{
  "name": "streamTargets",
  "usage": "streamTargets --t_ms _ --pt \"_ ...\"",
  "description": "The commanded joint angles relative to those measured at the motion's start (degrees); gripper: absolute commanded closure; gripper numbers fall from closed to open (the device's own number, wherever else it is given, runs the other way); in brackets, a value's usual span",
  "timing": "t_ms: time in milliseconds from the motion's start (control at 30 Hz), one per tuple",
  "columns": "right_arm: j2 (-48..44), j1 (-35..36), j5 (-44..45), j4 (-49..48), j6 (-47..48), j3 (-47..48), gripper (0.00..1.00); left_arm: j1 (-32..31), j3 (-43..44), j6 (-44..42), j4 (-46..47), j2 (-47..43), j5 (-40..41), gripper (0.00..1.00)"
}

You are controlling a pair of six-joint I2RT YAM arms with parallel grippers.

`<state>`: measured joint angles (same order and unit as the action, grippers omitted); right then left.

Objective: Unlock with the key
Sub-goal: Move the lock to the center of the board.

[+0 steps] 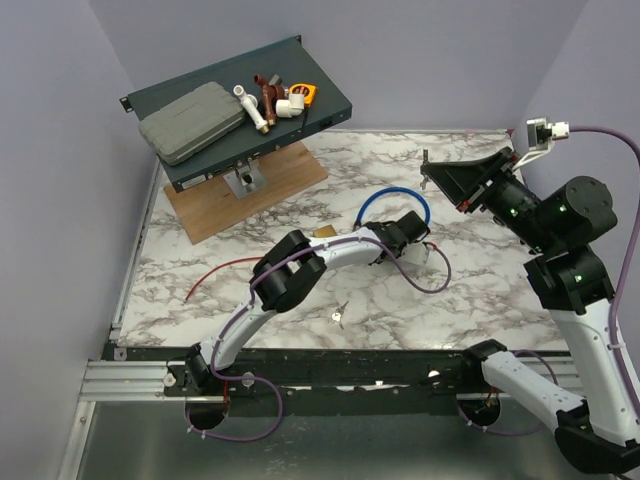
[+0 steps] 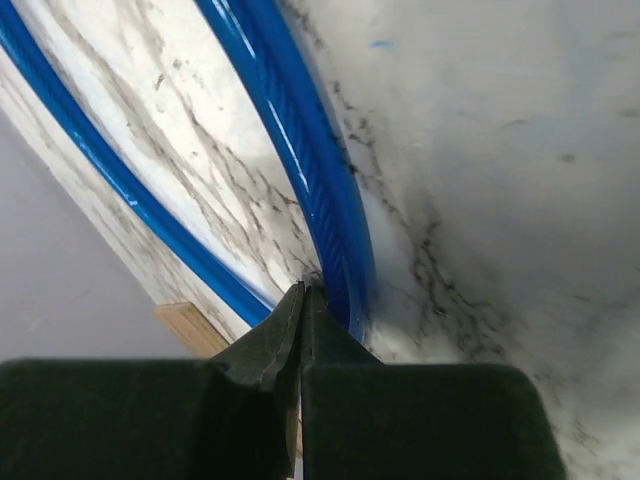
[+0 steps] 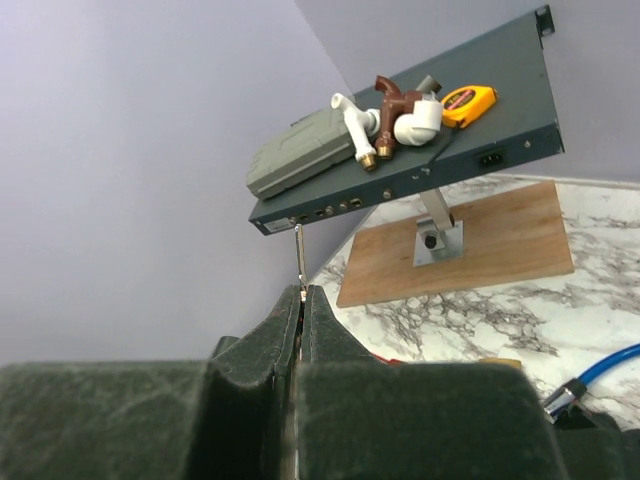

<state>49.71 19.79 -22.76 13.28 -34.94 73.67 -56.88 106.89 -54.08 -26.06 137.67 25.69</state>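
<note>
A thin silver key (image 3: 299,255) sits crosswise at the tips of my right gripper (image 3: 303,292), which is shut on it. In the top view that gripper (image 1: 430,180) hangs raised above the back right of the marble table, with the key (image 1: 425,166) crosswise at its tips, pointing front to back. My left gripper (image 2: 303,292) is shut with nothing visible between its tips, low over the table against a blue cable lock (image 2: 330,215). From above, the left gripper (image 1: 392,235) sits inside the blue cable lock loop (image 1: 395,195). A small brass-coloured piece (image 1: 325,231) lies beside the left forearm.
A dark shelf (image 1: 330,110) on a wooden board (image 1: 290,185) stands at the back left, carrying a grey case (image 1: 192,122), pipe fittings and a tape measure (image 1: 303,92). A red wire (image 1: 215,270) and a small silver object (image 1: 340,315) lie on the marble.
</note>
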Motion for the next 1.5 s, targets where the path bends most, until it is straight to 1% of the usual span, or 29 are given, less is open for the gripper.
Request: streamTargets --t_ms 0,67,167,267,467,633,667,733,767,833,900,933,1067,1100,1133,1200,1267,1300,1367,1467 --pt "-2.0 0.0 -1.7 1.2 -0.4 2.9 0.99 -2.6 2.2 4.3 -10.5 -3.3 -6.7 1.00" --pt "-2.7 0.0 -1.9 1.7 -0.5 3.2 0.99 -3.1 4.0 7.6 -15.3 -3.7 -11.4 1.00" --pt "-3.4 0.1 -1.9 2.3 -0.8 3.5 0.99 -3.8 6.3 12.5 -20.8 -4.3 -16.5 1.00" --pt "-3.6 0.1 -2.3 2.6 -1.0 3.8 0.99 -4.0 8.5 17.9 -25.7 -4.8 -23.6 1.00" --pt "-3.2 0.1 -1.9 3.4 -1.0 3.9 0.99 -4.2 9.6 27.2 -30.4 -6.4 -37.6 1.00" --pt "-2.2 0.1 -0.9 3.7 -0.9 4.0 0.99 -2.3 10.3 29.7 -32.7 -10.3 -47.0 1.00" --pt "-2.0 0.1 -0.6 3.7 -0.8 4.2 0.99 -1.8 10.9 29.6 -33.5 -11.1 -48.1 0.98" --pt "-1.7 0.1 0.3 3.9 -0.5 4.6 0.99 -0.7 11.5 28.7 -34.5 -13.2 -49.3 0.83" --pt "-1.4 0.0 0.6 4.0 -0.1 4.7 0.99 0.0 11.3 28.0 -34.8 -14.5 -49.7 0.71" --pt "-1.1 0.1 1.5 4.2 0.4 5.2 0.99 1.6 9.8 26.5 -35.1 -17.4 -50.5 0.53" --pt "-0.8 0.0 2.4 4.7 0.9 5.8 0.99 3.3 6.4 23.2 -35.4 -20.9 -50.8 0.42" --pt "-0.7 0.1 2.9 4.9 1.2 6.2 0.99 4.3 4.1 21.2 -35.3 -23.0 -51.0 0.38" --pt "-0.5 0.1 5.0 6.2 2.3 7.1 0.99 8.4 -8.6 9.5 -33.4 -30.7 -51.5 0.28" --pt "-0.5 0.1 5.7 6.4 2.5 7.2 0.99 9.2 -11.5 7.0 -32.8 -32.3 -51.2 0.23" --pt "-0.7 0.1 6.3 6.6 2.5 7.1 0.99 9.6 -13.9 4.1 -31.7 -34.2 -50.1 0.17" --pt "-0.5 0.1 7.4 6.8 2.7 6.9 0.99 9.6 -19.1 -0.9 -28.6 -36.9 -46.5 0.13" --pt "-0.3 0.1 8.6 7.0 2.8 6.6 0.99 9.6 -21.9 -5.2 -25.4 -38.5 -44.6 0.03" --pt "-0.2 0.1 9.1 7.1 2.9 6.4 0.99 9.6 -22.5 -7.1 -23.9 -38.8 -43.9 0.02" --pt "0.0 0.1 10.1 7.3 2.8 6.1 0.99 9.6 -22.6 -10.5 -21.6 -38.3 -43.0 0.02" --pt "0.0 0.1 11.7 7.6 2.9 5.7 0.99 9.6 -18.9 -15.5 -24.4 -35.7 -44.7 0.02"
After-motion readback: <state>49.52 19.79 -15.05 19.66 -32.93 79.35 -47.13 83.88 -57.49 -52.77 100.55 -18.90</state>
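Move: The blue cable lock lies right at my closed left fingertips. The middle of its ring is about 3 cm to their right, 1 cm ahead and 1 cm lower, and its metal barrel some 6 cm left and 4 cm back. The brass padlock sits roughly 13 cm left and 5 cm back, the loose keys 10 cm left and 25 cm back. From my right hand, the ring is about 16 cm ahead, 4 cm right and 46 cm below. With its shut fingertips hooked inside the ring, my left hand drags the cable lock back about 17 cm, low over the table, the wrist tipping nearly 50 degrees until the fingers point down. Then it comes free, rises, swings some 13 cm left and sinks a little, opening wide near the padlock. My right hand keeps hold of its key high up, easing back and up about 3 cm before returning forward and drifting slightly right. ##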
